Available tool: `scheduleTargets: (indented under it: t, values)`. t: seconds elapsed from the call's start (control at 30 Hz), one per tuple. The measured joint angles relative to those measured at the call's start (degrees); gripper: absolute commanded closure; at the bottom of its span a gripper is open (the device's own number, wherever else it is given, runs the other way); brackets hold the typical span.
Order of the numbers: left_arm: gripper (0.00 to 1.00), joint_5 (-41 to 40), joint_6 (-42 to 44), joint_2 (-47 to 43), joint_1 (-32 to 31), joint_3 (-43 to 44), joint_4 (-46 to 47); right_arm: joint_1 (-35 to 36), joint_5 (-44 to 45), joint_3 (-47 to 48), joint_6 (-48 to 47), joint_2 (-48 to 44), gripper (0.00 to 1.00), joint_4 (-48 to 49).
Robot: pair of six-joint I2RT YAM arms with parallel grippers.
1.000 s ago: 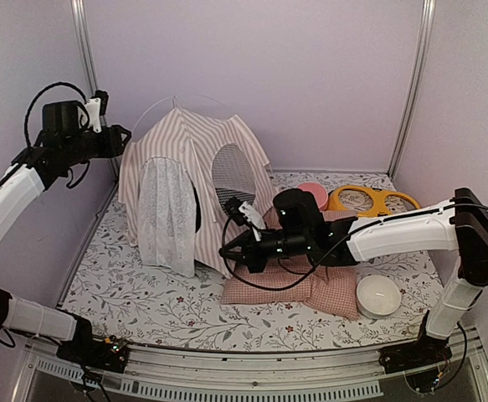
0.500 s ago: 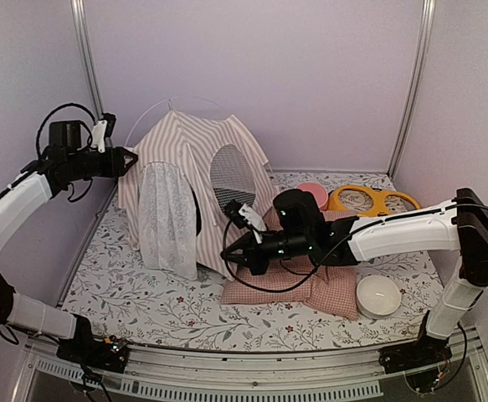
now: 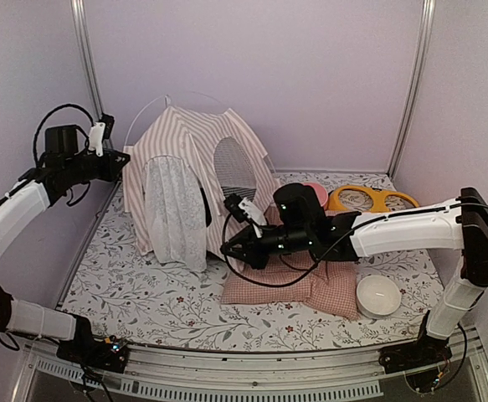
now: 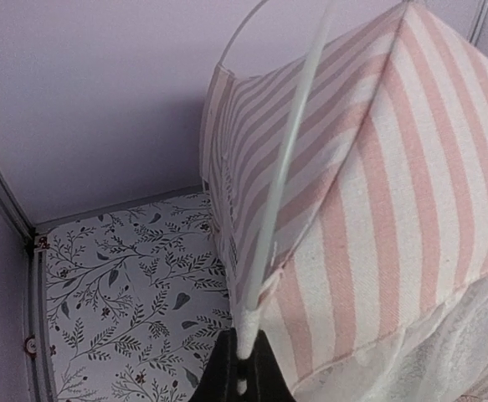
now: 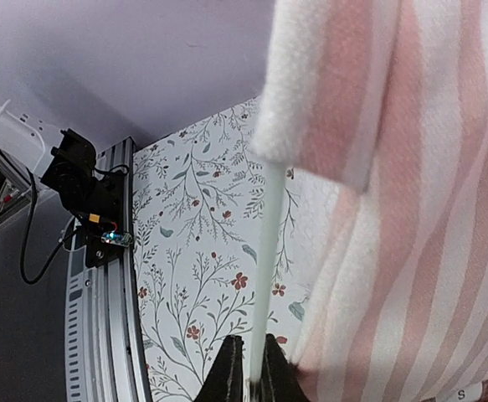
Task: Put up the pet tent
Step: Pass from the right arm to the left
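The pet tent [image 3: 185, 138], pink-and-white striped, stands at the back left of the floral mat. Its sheer white curtain [image 3: 175, 209] faces the front and its black mesh window [image 3: 233, 167] faces right. My left gripper [image 3: 120, 159] is at the tent's upper left corner. In the left wrist view it [image 4: 242, 381] is shut on the end of a thin white pole [image 4: 285, 167] beside the striped fabric [image 4: 394, 167]. My right gripper [image 3: 231, 249] is low at the tent's front right corner. In the right wrist view it [image 5: 252, 385] is shut on another pole [image 5: 264, 251] coming out of the fabric [image 5: 411, 209].
A pink checked cushion [image 3: 310, 289] lies under my right forearm. A white bowl [image 3: 377, 295] sits at its right. A pink dish [image 3: 315, 191] and a yellow ring-shaped item [image 3: 373, 199] lie at the back right. Enclosure walls stand close behind and to the left.
My left gripper has closed on the pole end at the tent's left corner. The tent stands in much the same place and is about as tall as before. The right arm has barely moved.
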Motion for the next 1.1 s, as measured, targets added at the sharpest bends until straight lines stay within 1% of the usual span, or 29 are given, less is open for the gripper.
scheduleTargets:
  t: [0.07, 0.13, 0.2, 0.3, 0.4, 0.47, 0.5, 0.53, 0.77, 0.9, 1.1]
  values:
    - [1.00, -0.7, 0.5, -1.9, 0.0, -0.3, -0.2, 0.0, 0.3, 1.5, -0.2, -0.1, 0.83, -0.3]
    - [1.00, -1.3, 0.9, -4.0, 0.0, -0.3, -0.2, 0.0, 1.0, 2.7, -0.2, -0.1, 0.71, -0.5]
    - [1.00, -2.2, 1.3, -6.6, 0.0, -0.3, -0.2, 0.0, 1.8, 4.1, -0.3, -0.1, 0.57, -1.3]
    - [1.00, -4.4, 1.8, -10.4, 0.0, -0.3, -0.2, -0.2, 3.3, 6.3, -0.7, -0.2, 0.38, -2.3]
    - [1.00, -8.3, 2.2, -14.1, 0.0, -0.3, -0.2, -0.8, 4.3, 7.6, -0.1, -0.6, 0.26, -2.5]
    - [1.00, -10.7, 2.4, -16.2, 0.0, -0.3, -0.1, -1.7, 4.7, 8.7, 0.5, -1.0, 0.20, -2.5]
    - [1.00, -12.3, 2.5, -17.2, -0.1, -0.3, -0.2, -2.2, 4.7, 9.1, 1.0, -1.0, 0.09, -2.5]
    - [1.00, -13.3, 2.5, -17.9, -0.2, -0.3, -0.1, -2.9, 4.8, 9.6, 1.4, -1.2, 0.06, -2.4]
    - [1.00, -20.2, 3.5, -19.7, -0.2, -0.3, 0.9, -9.6, 5.8, 10.7, 6.2, -1.8, 0.03, -2.6]
    - [1.00, -22.2, 4.7, -18.9, -0.1, -0.3, 0.9, -13.7, 5.6, 10.7, 9.5, -1.8, 0.02, -2.9]
    - [1.00, -23.8, 6.4, -18.6, 0.1, -1.8, -0.4, -16.8, 4.7, 10.7, 12.4, -1.4, 0.02, -2.9]
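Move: The left hand already grips one tent pole end; the tent's body hangs about 19 cm to its right, roughly 2 cm ahead and some 9 cm lower. The right hand still has the other pole end between its fingers, with the tent body about 20 cm ahead, 7 cm left and 3 cm up; from this hand the checked cushion lies about 18 cm ahead, 19 cm right and 18 cm below. The right hand rises as its fingers open wide and let go of the tent pole, then swings forward and right over the cushion, about 15 cm forward overall, turning some 25 degrees clockwise. The left hand keeps its closed grip on its pole and lifts about 10 cm while drawing back and left, tipping its fingers up and turning counter-clockwise. ##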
